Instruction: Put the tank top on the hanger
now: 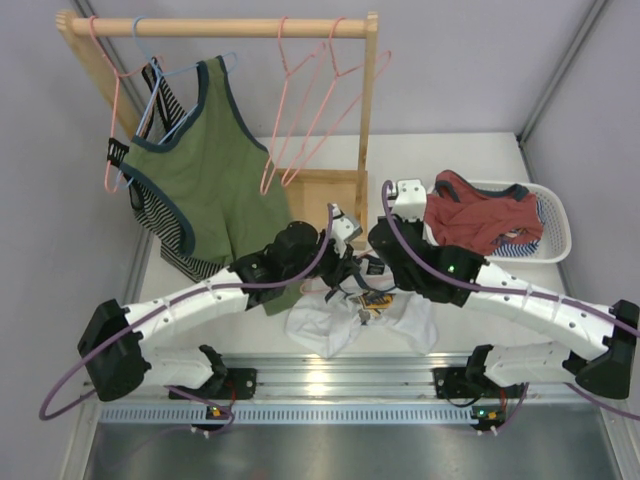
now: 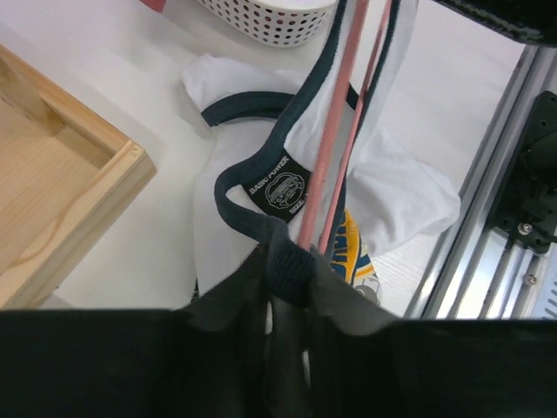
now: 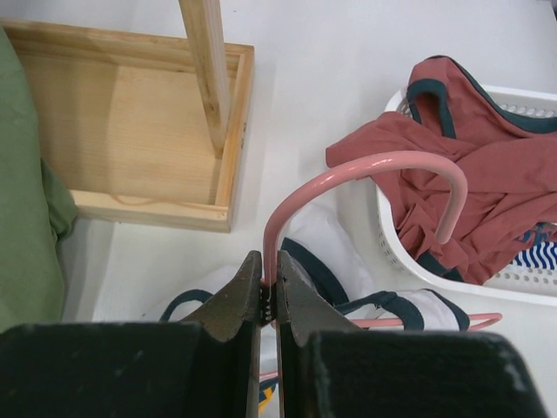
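The white tank top (image 1: 330, 325) with navy trim lies crumpled on the table between the two arms, near the front edge. My left gripper (image 2: 287, 270) is shut on the navy neck trim of the tank top (image 2: 392, 187), just below its label. Two bars of the pink hanger (image 2: 335, 122) run through the neck opening. My right gripper (image 3: 270, 279) is shut on the neck of the hanger (image 3: 365, 164), whose hook curves up and to the right above the tank top (image 3: 322, 235). In the top view the left gripper (image 1: 340, 280) and right gripper (image 1: 394, 226) meet over the garment.
A wooden rack (image 1: 368, 110) stands behind on its tray base (image 1: 325, 195), carrying an olive green top (image 1: 210, 170) and spare pink hangers (image 1: 310, 100). A white basket (image 1: 555, 215) holding a red garment (image 1: 480, 215) sits at the right. An aluminium rail (image 1: 330, 375) lines the near edge.
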### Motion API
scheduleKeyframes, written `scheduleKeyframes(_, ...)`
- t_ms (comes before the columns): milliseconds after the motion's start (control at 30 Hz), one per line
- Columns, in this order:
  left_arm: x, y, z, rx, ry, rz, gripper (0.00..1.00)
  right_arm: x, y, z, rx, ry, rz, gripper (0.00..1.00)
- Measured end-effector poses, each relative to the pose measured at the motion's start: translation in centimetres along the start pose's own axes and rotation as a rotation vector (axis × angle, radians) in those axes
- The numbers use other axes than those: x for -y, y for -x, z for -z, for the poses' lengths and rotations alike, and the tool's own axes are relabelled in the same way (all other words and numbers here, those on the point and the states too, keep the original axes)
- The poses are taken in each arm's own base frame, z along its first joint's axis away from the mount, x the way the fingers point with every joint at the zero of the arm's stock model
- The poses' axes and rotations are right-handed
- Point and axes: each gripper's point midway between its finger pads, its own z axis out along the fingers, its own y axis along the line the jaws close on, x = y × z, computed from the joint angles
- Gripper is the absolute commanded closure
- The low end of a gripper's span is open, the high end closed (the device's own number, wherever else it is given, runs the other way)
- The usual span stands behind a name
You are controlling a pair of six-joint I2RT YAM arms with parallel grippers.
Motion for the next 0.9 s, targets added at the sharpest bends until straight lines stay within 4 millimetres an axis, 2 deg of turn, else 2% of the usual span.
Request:
scheduleKeyframes(67, 0.6, -0.1, -0.1, 0.003, -0.029, -0.002, 1.0, -0.1, 0.0, 0.0, 0.001, 0.001, 0.002, 1.0)
scheduleKeyframes(133, 1.5, -0.3, -0.1, 0.004, -0.062, -0.007, 1.0, 0.0, -0.1, -0.1, 0.0, -0.008, 0.016, 1.0)
scheduleKeyframes(267, 1.6, -0.7, -0.5, 0.022, -0.054, -0.001, 1.0, 0.0, -0.3, -0.2, -0.004, -0.011, 0.029, 1.0)
scheduleKeyframes(400, 2.0, -1.2, -1.0, 0.073, -0.04, 0.011, 1.0, 0.1, -0.7, -0.1, -0.018, -0.008, 0.053, 0.9)
scheduleKeyframes(433, 2.1, -1.4, -1.0, 0.085, -0.039, 0.017, 1.0, 0.0, -0.7, -0.1, -0.021, -0.002, 0.056, 0.82)
scheduleKeyframes(500, 2.1, -1.6, -0.9, 0.116, -0.029, 0.029, 1.0, -0.3, -0.8, 0.0, -0.025, 0.012, 0.054, 0.74)
scheduleKeyframes(633, 1.4, -3.1, -0.8, 0.136, 0.009, 0.061, 1.0, -0.7, -0.3, 0.2, -0.015, 0.026, 0.037, 0.41)
scheduleKeyframes(733, 1.0, -3.8, -0.8, 0.145, 0.037, 0.075, 1.0, -0.7, 0.0, 0.4, -0.007, 0.03, 0.035, 0.26)
scheduleKeyframes(833, 0.8, -4.0, -0.8, 0.169, 0.059, 0.088, 1.0, -0.6, 0.2, 0.4, -0.005, 0.032, 0.034, 0.17)
scheduleKeyframes(900, 0.7, -4.3, -0.6, 0.179, 0.075, 0.097, 1.0, -0.5, 0.3, 0.6, -0.002, 0.035, 0.029, 0.15)
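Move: The tank top's strap, gathered round one end of the hanger, lies between the left fingertips, within a centimetre or so. The white tank top's body spreads some 4 cm right and 2 cm back of that hand, 10 cm below. The right hand already holds the hanger's neck right at its fingertips; from there the basket sits about 15 cm ahead, 25 cm right and 15 cm below. Left fingers shut on strap and hanger end, sinking about 4 cm, as right fingers release the hanger's neck. ##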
